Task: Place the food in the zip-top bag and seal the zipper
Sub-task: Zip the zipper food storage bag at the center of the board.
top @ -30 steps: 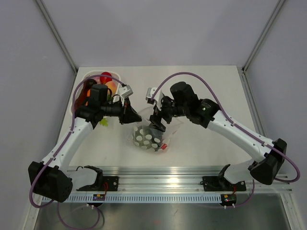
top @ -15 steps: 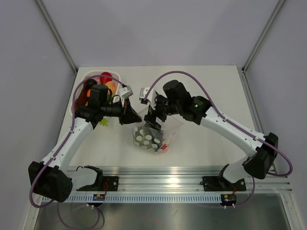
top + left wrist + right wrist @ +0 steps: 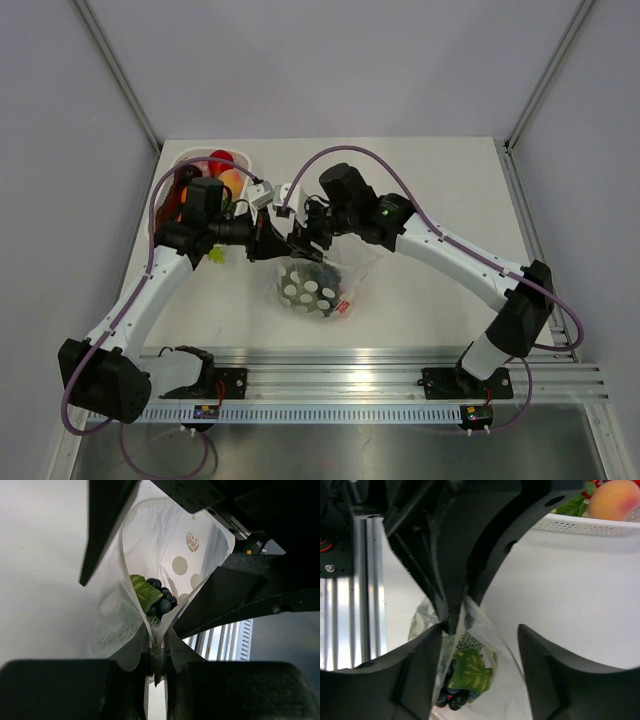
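Observation:
The zip-top bag (image 3: 320,285), clear with white dots, hangs limp at mid-table. My left gripper (image 3: 272,243) is shut on one end of its mouth (image 3: 157,652). The mouth gapes, and the zipper (image 3: 125,562) runs up its rim. Inside lie a green leaf (image 3: 145,591) and dark purple grapes (image 3: 164,604). My right gripper (image 3: 480,675) stands open astride the bag's mouth, close to the left gripper's fingers (image 3: 451,580), one finger on each side of the leaf (image 3: 470,672). More food (image 3: 222,165), red, orange and peach, sits in the white tray (image 3: 190,157).
The tray stands at the back left, behind my left arm; a peach ball (image 3: 617,500) shows over its perforated rim (image 3: 590,527). A small green leafy piece (image 3: 215,255) lies on the table beside the left forearm. A metal rail (image 3: 380,355) runs along the near edge.
My right arm has swung left, bringing its gripper from above the bag's middle to the mouth end beside the left gripper. The left arm and bag have stayed put.

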Robot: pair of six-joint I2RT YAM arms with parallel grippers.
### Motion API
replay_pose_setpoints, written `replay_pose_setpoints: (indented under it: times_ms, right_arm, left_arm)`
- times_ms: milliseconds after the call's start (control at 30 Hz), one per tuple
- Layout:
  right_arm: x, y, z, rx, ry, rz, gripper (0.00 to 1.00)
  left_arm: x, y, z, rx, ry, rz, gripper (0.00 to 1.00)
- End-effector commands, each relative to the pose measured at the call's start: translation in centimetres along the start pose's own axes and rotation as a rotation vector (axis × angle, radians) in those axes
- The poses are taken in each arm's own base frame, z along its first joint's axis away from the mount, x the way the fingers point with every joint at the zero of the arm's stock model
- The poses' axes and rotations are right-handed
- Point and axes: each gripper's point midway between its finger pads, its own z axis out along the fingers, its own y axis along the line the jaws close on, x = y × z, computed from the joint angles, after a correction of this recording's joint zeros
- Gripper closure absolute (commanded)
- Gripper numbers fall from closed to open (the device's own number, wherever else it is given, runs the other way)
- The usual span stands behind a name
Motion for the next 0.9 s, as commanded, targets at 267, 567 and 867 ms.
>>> replay_pose_setpoints:
  times_ms: [267, 567, 867]
  right_arm:
    - [-1.9, 0.8, -1.1, -0.010, -0.075, -0.038, 1.00]
    - [-1.6, 1.4, -4.1, 0.048, -0.141, -0.067, 1.00]
    - [-1.7, 2.1, -6.2, 0.074, -0.181, -0.071, 1.00]
  left_arm:
    - [-2.3, -1.7, -0.5, 0.042, -0.052, 0.110, 1.00]
    - [-1.8, -1.6, -1.2, 0.001, -0.038, 0.168, 0.45]
    - [-0.8, -2.9, -0.8, 0.104, -0.055, 0.151, 0.47]
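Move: The left hand holds the zipper end of the bag right at its fingertips, with the mouth gaping beyond it. From the right hand that zipper end lies about 2 cm to the left and 1 cm back, at the same height, the bag's lips running between its open fingers. The bagged food hangs some 8 cm back, 3 cm right and 12 cm below the right hand; the fruit basket stands about 12 cm ahead, 23 cm left and 14 cm below it. The right hand draws back some 2 cm as its wide-open fingers shut on the bag's two lips beside the left fingertips, then, keeping the pinch, pulls right and farther back by another 4 cm or so, away from the left hand, rising slightly at the end. Once that pinch is made, the left hand opens about halfway and lets go of the zipper end, then eases back and up about 2 cm each while its fingers stay spread around the white slider. ##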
